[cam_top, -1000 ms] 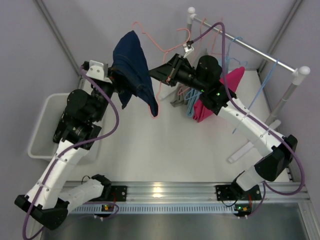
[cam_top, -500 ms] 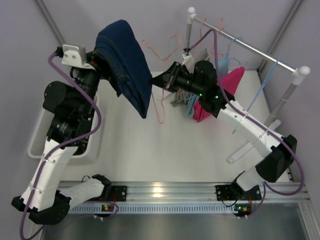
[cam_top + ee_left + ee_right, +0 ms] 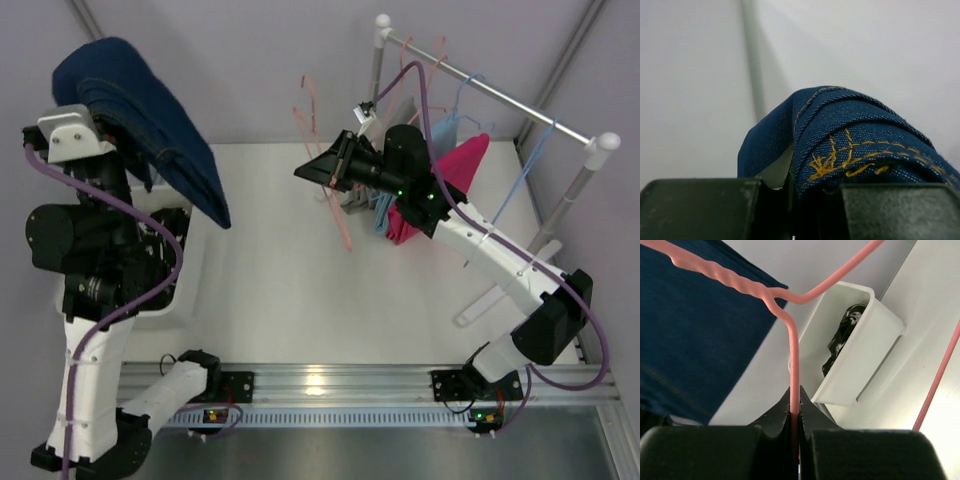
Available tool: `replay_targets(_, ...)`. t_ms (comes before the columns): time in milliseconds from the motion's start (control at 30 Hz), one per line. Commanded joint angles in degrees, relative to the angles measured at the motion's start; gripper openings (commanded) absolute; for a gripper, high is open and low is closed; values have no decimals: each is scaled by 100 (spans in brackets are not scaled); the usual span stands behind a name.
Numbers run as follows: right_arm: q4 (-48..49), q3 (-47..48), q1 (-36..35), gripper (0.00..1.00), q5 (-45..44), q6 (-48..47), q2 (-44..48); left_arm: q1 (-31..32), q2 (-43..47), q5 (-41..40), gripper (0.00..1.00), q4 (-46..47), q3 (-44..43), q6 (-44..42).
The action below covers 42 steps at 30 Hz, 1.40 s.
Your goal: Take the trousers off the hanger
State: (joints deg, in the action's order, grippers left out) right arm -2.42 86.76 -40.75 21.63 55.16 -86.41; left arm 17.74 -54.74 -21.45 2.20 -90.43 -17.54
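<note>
The navy blue trousers (image 3: 150, 125) hang clear of the hanger, high at the left above the bin. My left gripper (image 3: 800, 200) is shut on their stitched edge (image 3: 855, 135); in the top view the cloth hides its fingers. My right gripper (image 3: 325, 170) is shut on the bare pink wire hanger (image 3: 345, 225), whose wire runs up between the jaws (image 3: 794, 355). The magenta pink trousers (image 3: 445, 180) hang on the rail behind the right arm. A black speckled pair (image 3: 845, 337) lies in the bin.
The white bin (image 3: 190, 285) stands at the left, mostly under my left arm; in the right wrist view it shows as a white tub (image 3: 865, 355). The clothes rail (image 3: 500, 100) crosses the back right, with pale blue hangers (image 3: 520, 180) on it.
My left arm has swung left and up, carrying the navy trousers off the pink hanger to above the bin. The right gripper has kept hold of the hanger, which now hangs bare.
</note>
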Motion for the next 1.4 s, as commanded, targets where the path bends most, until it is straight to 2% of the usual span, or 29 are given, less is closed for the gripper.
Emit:
replay_targets(0,496,376,-99,0,271,-181,247,-629,716,-351,0,668,716,-627)
replay_targets(167,470,552,-108,0,421,-251,265,-1560,1711,-543,0,765,2036,-1268)
replay_targets(367,250,825,-100,0,579,-558,265,-3116,2880,-938,0,572,3549,-1208)
replay_targets(500,66,904,-108,0,676,-646,291,-3478,3258,-1456,0,334,4199,-1383)
replay_targets(667,66,922,-99,0,694,-620,283,-3575,3242,-1906,0,772,4902,-1830)
replay_targets(800,39,1000,-100,0,694,-611,221,-3575,2585,-2064,0,1396,5202,-2087)
replay_targets(900,-92,1141,-65,0,702,-655,169,-3575,1979,-1750,0,1363,5159,-1737)
replay_targets(1000,-224,1238,-64,0,510,-830,282,-3575,1169,-1003,0,644,4739,-850)
replay_targets(1067,-329,1247,-64,0,317,-945,396,-3575,574,-213,0,30,4474,-165)
replay_targets(1133,-461,1203,-56,0,176,-1120,607,-3575,264,227,0,-140,4150,179)
replay_targets(1167,-618,1159,-56,0,36,-1182,695,-3575,-34,690,0,-175,4061,450)
replay_targets(1300,-987,651,-3,0,-237,-1507,1240,-3567,-958,1072,14,-981,3402,1050)
replay_targets(1333,-1085,588,6,0,-290,-1551,1476,-3575,-1151,1038,32,-1132,3270,1225)
replay_targets(1367,-1181,527,32,0,-430,-1604,1582,-3575,-1466,1020,43,-1238,3077,1288)
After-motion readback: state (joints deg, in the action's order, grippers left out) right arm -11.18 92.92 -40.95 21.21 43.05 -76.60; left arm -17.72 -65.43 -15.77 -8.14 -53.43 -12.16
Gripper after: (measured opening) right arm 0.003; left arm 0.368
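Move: The left hand holds the navy trousers high up. The white basket's middle is about 5 cm ahead of it, 16 cm to its left and some 57 cm below, with the black trousers inside, roughly 8 cm left and 4 cm ahead. The right hand grips the bare pink hanger; the middle of the rack's rod lies about 38 cm to its right, 19 cm ahead and slightly above, the pink trousers 31 cm right, 5 cm ahead, lower. The left hand carries the navy trousers down nearly 40 cm into the basket, swinging left and back on the way, then forward again as the wrist tips down some 55 degrees, and only at the bottom do its fingers start to open. The right hand keeps its grip on the pink hanger, lifting and easing back, then at the end also drawing to the right, away from the basket. ##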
